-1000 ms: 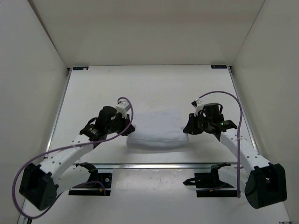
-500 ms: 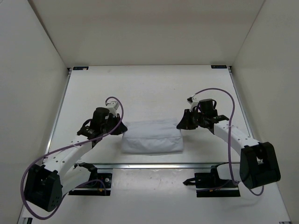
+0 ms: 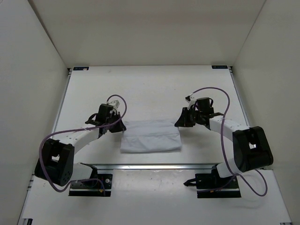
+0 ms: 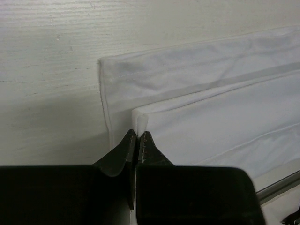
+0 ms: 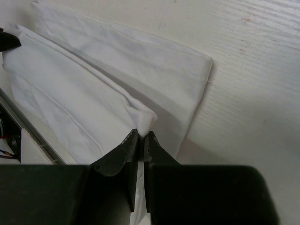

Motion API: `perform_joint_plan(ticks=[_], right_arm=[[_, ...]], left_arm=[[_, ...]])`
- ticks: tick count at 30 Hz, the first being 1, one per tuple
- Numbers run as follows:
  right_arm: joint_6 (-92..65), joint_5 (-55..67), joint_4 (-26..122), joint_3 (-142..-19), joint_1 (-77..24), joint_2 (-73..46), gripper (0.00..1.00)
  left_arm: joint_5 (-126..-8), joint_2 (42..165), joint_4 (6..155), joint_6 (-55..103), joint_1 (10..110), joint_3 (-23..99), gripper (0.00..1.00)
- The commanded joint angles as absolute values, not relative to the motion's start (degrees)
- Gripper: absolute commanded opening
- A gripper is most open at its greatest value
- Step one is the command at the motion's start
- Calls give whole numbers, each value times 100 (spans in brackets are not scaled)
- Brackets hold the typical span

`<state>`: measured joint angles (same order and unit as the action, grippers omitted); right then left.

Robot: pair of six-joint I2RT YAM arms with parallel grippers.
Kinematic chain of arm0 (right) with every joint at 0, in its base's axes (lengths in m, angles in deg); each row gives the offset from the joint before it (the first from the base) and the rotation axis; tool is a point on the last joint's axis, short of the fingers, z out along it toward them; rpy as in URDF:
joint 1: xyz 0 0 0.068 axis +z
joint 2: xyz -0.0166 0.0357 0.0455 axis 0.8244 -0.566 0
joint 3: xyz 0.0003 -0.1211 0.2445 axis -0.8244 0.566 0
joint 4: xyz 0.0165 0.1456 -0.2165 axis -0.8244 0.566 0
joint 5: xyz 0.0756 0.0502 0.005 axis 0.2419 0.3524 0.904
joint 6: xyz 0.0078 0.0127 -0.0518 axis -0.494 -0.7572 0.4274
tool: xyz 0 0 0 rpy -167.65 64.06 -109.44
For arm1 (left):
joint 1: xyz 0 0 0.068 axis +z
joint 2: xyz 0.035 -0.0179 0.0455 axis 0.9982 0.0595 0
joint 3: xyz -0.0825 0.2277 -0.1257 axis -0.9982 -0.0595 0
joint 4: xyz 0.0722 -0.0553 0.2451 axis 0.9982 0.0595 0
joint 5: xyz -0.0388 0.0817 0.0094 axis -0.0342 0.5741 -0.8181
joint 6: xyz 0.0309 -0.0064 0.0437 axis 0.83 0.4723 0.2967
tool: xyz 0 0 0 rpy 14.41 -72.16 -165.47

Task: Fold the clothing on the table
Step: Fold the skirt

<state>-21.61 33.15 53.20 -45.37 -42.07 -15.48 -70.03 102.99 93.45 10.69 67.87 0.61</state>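
Observation:
The white clothing (image 3: 151, 136) lies on the table (image 3: 150, 89) as a folded rectangle near the front rail. My left gripper (image 3: 121, 125) is shut on the clothing's upper layer at its far left corner (image 4: 139, 119). At the far right corner my right gripper (image 3: 179, 123) is shut on a pinch of the same upper layer (image 5: 145, 121). In both wrist views the lifted layer (image 4: 215, 122) sits over a lower layer (image 5: 154, 65) whose hemmed edge shows beyond it. Both jaws stand nearly together with thin cloth between them.
A metal rail (image 3: 154, 165) runs along the table's near edge just in front of the clothing. Side rails (image 3: 60, 110) border the table left and right. White walls enclose the space. Purple cables (image 3: 220, 93) loop over both arms.
Both grippers have carried the clothing's upper layer toward the far side, and the bundle has flattened from a puffed mound into a neater rectangle. The arms' elbows have swung inward and toward the far side.

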Motion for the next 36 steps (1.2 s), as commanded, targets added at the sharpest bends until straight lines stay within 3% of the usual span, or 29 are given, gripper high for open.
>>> perform_joint_plan(ticks=[1,36], right_arm=[[-2146,3173,4891,-4603,-4340,-1655,0],[-1750,3156,5410,-6290,-4481,-3236,1]], left_arm=[[-6623,10444,9293,1112,6830,186,0],[-6588,11667,8730,1331,7129,1231,0]])
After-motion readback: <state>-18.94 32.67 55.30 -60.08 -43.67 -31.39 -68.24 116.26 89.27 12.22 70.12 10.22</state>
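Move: Pinched in both grippers are the two ends of the skirt's folded-over edge. The lower layer's far left corner lies about 5 cm ahead of the left hand and 1 cm to its left; the far right corner lies some 6 cm ahead of the right hand and 2 cm to its right, both roughly 3 cm below. The middle of the skirt's near edge is about 13 cm back from the left hand and 11 cm to its right. Keeping their pinch on the two ends of the folded edge, both hands first sink nearly 2 cm towards the table, then swing forward together with a shallow rise of some 3 cm, dipping again at the end. Each travels about 6 cm outward, carrying the held edge towards the lower layer's far edge and drawing the cloth behind it along the table, wrists barely turning. ##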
